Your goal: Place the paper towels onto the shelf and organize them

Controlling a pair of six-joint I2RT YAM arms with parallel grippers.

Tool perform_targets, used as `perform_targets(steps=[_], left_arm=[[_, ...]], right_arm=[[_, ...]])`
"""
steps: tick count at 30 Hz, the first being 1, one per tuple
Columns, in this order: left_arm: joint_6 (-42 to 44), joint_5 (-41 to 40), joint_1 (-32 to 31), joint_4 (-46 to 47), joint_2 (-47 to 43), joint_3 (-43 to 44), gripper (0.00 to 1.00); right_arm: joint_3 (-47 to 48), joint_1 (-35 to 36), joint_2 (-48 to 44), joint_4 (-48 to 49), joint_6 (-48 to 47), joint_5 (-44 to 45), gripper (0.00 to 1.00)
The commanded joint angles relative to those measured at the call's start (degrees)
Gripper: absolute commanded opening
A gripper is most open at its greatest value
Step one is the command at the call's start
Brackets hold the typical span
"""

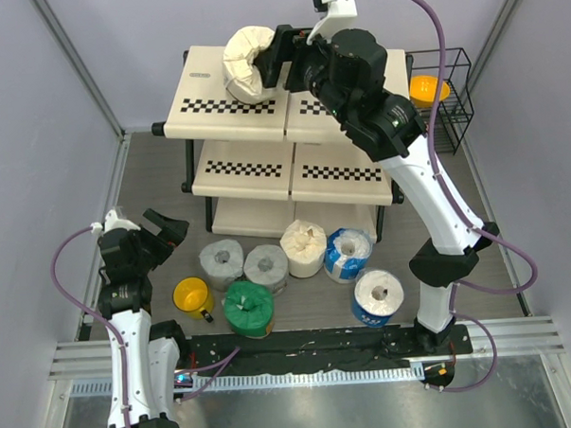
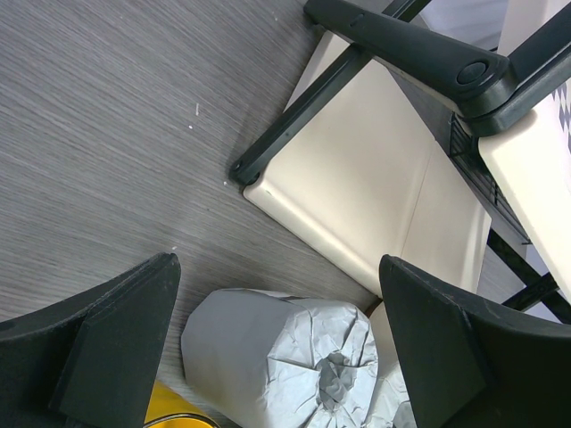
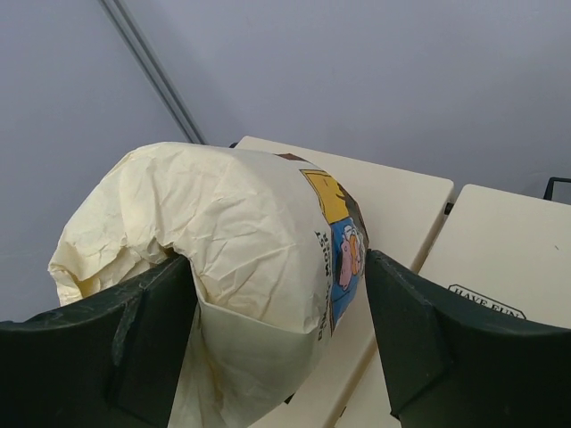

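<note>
My right gripper (image 1: 271,58) is letting go of a cream paper towel roll (image 1: 246,64) at the back left of the shelf's top board (image 1: 215,113). In the right wrist view the roll (image 3: 232,241) is loose between both fingers above the cream board (image 3: 401,196). On the floor in front of the shelf stand two grey rolls (image 1: 221,262) (image 1: 266,267), a cream roll (image 1: 303,246), two blue-and-white rolls (image 1: 348,253) (image 1: 377,297) and a green roll (image 1: 248,308). My left gripper (image 1: 168,236) is open and empty, above and left of a grey roll (image 2: 268,348).
A yellow mug (image 1: 191,296) stands left of the green roll and shows at the bottom of the left wrist view (image 2: 169,406). A black wire rack with an orange bowl (image 1: 430,89) stands right of the shelf. The shelf's bottom board (image 2: 366,196) lies just beyond the grey roll.
</note>
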Motion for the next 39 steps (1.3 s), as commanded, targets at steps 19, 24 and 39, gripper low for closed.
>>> perform_targets(steps=[19, 24, 39], left_arm=[[-0.7, 1.4, 0.4, 1.2, -0.2, 0.5, 1.0], [-0.7, 1.2, 0.4, 1.2, -0.1, 0.5, 1.0], [-0.5, 1.5, 0.4, 1.1, 0.2, 0.7, 1.0]], right_arm=[[-2.0, -0.6, -4.4, 9.3, 0.4, -3.0, 0.81], [-14.5, 0.2, -12.7, 10.6, 1.8, -8.3, 0.81], [-54.8, 28.9, -29.3, 8.8, 3.3, 3.3, 0.82]])
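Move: The cream-wrapped paper towel roll leans between the right hand's loosened fingers on the left half of the top shelf, its middle about 3 cm ahead and 3 cm left, level with the hand. On the floor some 50 cm below stand the nearer grey roll, about 20 cm back and 5 cm left, and the green roll, 30 cm back and 9 cm left. From the left hand, the cream roll is roughly 16 cm ahead, 20 cm right and 36 cm up. Upward first, slowly by about 3 cm with the right fingers tilting slightly up and staying open around the roll; then quickly back out from the shelf, some 20 cm, also sinking and drifting left as the hand swings counter-clockwise. Its fingers come free of the cream roll and head back over the floor rolls in front of the shelf. ##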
